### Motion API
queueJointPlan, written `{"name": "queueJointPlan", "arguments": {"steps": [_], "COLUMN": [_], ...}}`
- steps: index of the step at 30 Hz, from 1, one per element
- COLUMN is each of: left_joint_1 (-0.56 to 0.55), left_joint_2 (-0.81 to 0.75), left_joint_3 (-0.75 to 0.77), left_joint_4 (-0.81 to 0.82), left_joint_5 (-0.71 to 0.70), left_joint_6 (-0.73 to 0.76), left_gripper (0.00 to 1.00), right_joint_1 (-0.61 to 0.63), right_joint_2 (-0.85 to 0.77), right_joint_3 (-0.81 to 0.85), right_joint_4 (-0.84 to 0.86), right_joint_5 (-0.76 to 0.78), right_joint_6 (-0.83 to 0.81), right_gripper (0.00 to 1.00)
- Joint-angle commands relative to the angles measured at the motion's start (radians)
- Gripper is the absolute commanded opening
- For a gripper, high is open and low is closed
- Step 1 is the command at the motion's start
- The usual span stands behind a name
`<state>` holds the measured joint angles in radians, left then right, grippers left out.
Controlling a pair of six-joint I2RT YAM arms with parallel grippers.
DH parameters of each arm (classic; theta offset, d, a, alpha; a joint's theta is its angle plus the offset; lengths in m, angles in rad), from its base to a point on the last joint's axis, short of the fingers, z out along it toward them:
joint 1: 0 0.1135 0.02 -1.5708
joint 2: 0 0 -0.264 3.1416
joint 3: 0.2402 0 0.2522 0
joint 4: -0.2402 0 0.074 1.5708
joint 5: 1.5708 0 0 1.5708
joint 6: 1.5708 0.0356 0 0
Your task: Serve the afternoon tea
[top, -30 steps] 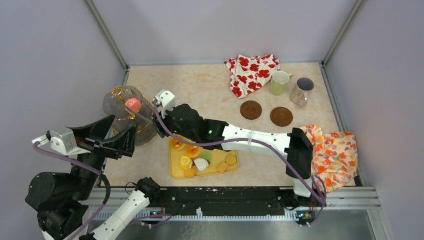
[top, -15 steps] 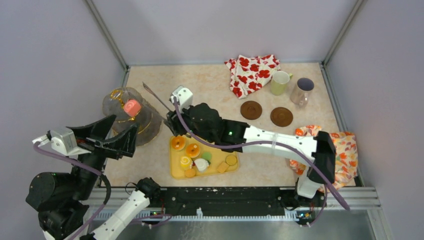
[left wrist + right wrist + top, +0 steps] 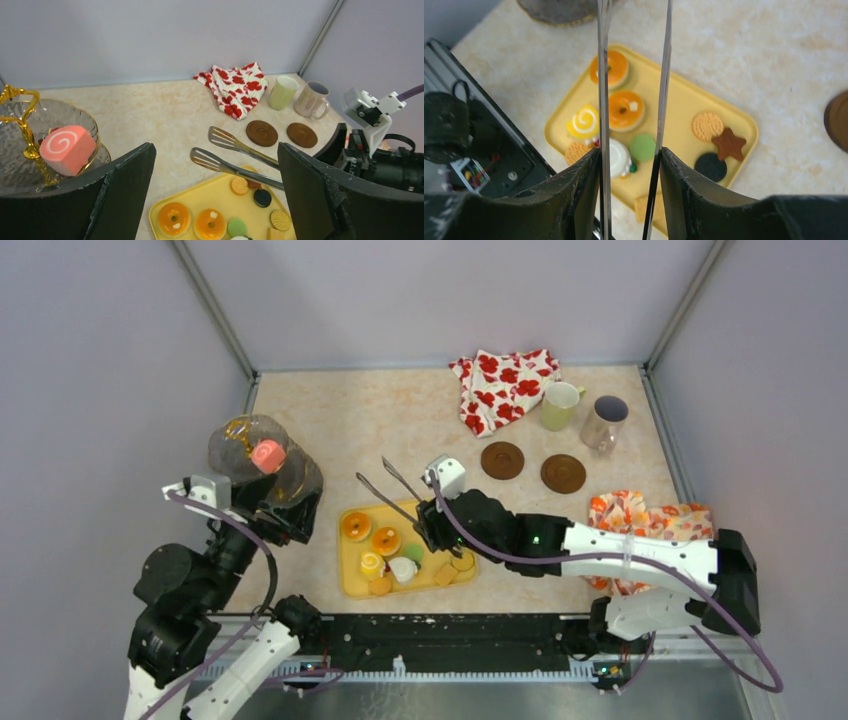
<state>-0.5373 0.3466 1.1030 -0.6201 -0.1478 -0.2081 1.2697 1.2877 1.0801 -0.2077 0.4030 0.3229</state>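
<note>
A yellow tray (image 3: 350, 585) holds orange tarts (image 3: 386, 540), a yellow swirl roll (image 3: 372, 564) and biscuits (image 3: 707, 126). One pink swirl roll (image 3: 267, 455) lies on the glass stand (image 3: 300, 480) at the left. My right gripper (image 3: 432, 525) is shut on the long metal tongs (image 3: 392, 492), whose open blades (image 3: 602, 75) hang empty over the tray (image 3: 674, 100). My left gripper (image 3: 283, 515) stands open and empty beside the stand, facing the tray (image 3: 155, 220). The pale-yellow mug (image 3: 560, 405) and greyish mug (image 3: 605, 420) stand at the back right.
Two brown coasters (image 3: 502, 460) (image 3: 563, 473) lie in front of the mugs. A red-flowered cloth (image 3: 505, 385) is bunched at the back, and an orange-flowered cloth (image 3: 660, 525) lies under the right arm. Walls close in the table on three sides.
My right arm has drawn back from the stand to the right with the tongs, now over the tray. My left arm has swung forward next to the stand. The pink roll stays on the stand.
</note>
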Motion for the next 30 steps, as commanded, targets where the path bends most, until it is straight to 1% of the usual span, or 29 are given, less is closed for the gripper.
{"name": "queueJointPlan", "arguments": {"steps": [1, 4, 8, 14, 21, 26, 30], "left_joint_1": [0.003, 0.002, 0.003, 0.002, 0.003, 0.002, 0.002], "left_joint_2": [-0.038, -0.06, -0.089, -0.146, -0.166, -0.164, -0.164], "left_joint_3": [-0.094, -0.167, -0.256, -0.346, -0.361, -0.356, -0.349], "left_joint_4": [0.071, 0.081, 0.088, 0.108, 0.117, 0.111, 0.103], "left_joint_5": [-0.021, -0.035, -0.065, -0.114, -0.118, -0.116, -0.112], "left_joint_6": [0.023, 0.032, 0.044, 0.066, 0.08, 0.081, 0.072], "left_gripper": [0.99, 0.99, 0.99, 0.99, 0.99, 0.99, 0.99], "right_joint_1": [0.007, 0.008, 0.008, 0.008, 0.008, 0.008, 0.008], "right_joint_2": [-0.084, -0.11, -0.12, -0.065, 0.011, 0.02, 0.024], "right_joint_3": [-0.115, -0.17, -0.204, -0.236, -0.205, -0.215, -0.224], "right_joint_4": [-0.08, -0.099, -0.087, -0.03, -0.023, -0.028, -0.024], "right_joint_5": [-0.024, -0.081, -0.166, -0.244, -0.248, -0.215, -0.226], "right_joint_6": [0.117, 0.141, 0.131, 0.094, 0.075, 0.073, 0.073], "right_gripper": [0.45, 0.45, 0.45, 0.46, 0.48, 0.48, 0.49]}}
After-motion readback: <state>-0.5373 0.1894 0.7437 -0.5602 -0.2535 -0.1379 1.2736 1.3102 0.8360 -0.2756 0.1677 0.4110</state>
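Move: The right hand holds tongs, open, above the tray; the right-hand donut they are going for lies about 10 cm to its left, 1 cm ahead and some 22 cm below. At that level, the other donut is 7 cm farther left of it and 3 cm farther out, the white cake 4 cm right of it and 7 cm nearer, and the yellow roll 3 cm left and 6 cm nearer. From the empty left hand that donut is roughly 5 cm ahead, 10 cm right and 39 cm below. Still gripping the tongs, the right hand drops about 13 cm while drawing some 6 cm back and a little right, and tips down about 20 degrees, so the tongs' ends come down to either side of the right-hand donut; the tongs stay open. The empty left hand, fingers wide, sinks some 11 cm and edges forward beside the tiered stand. ##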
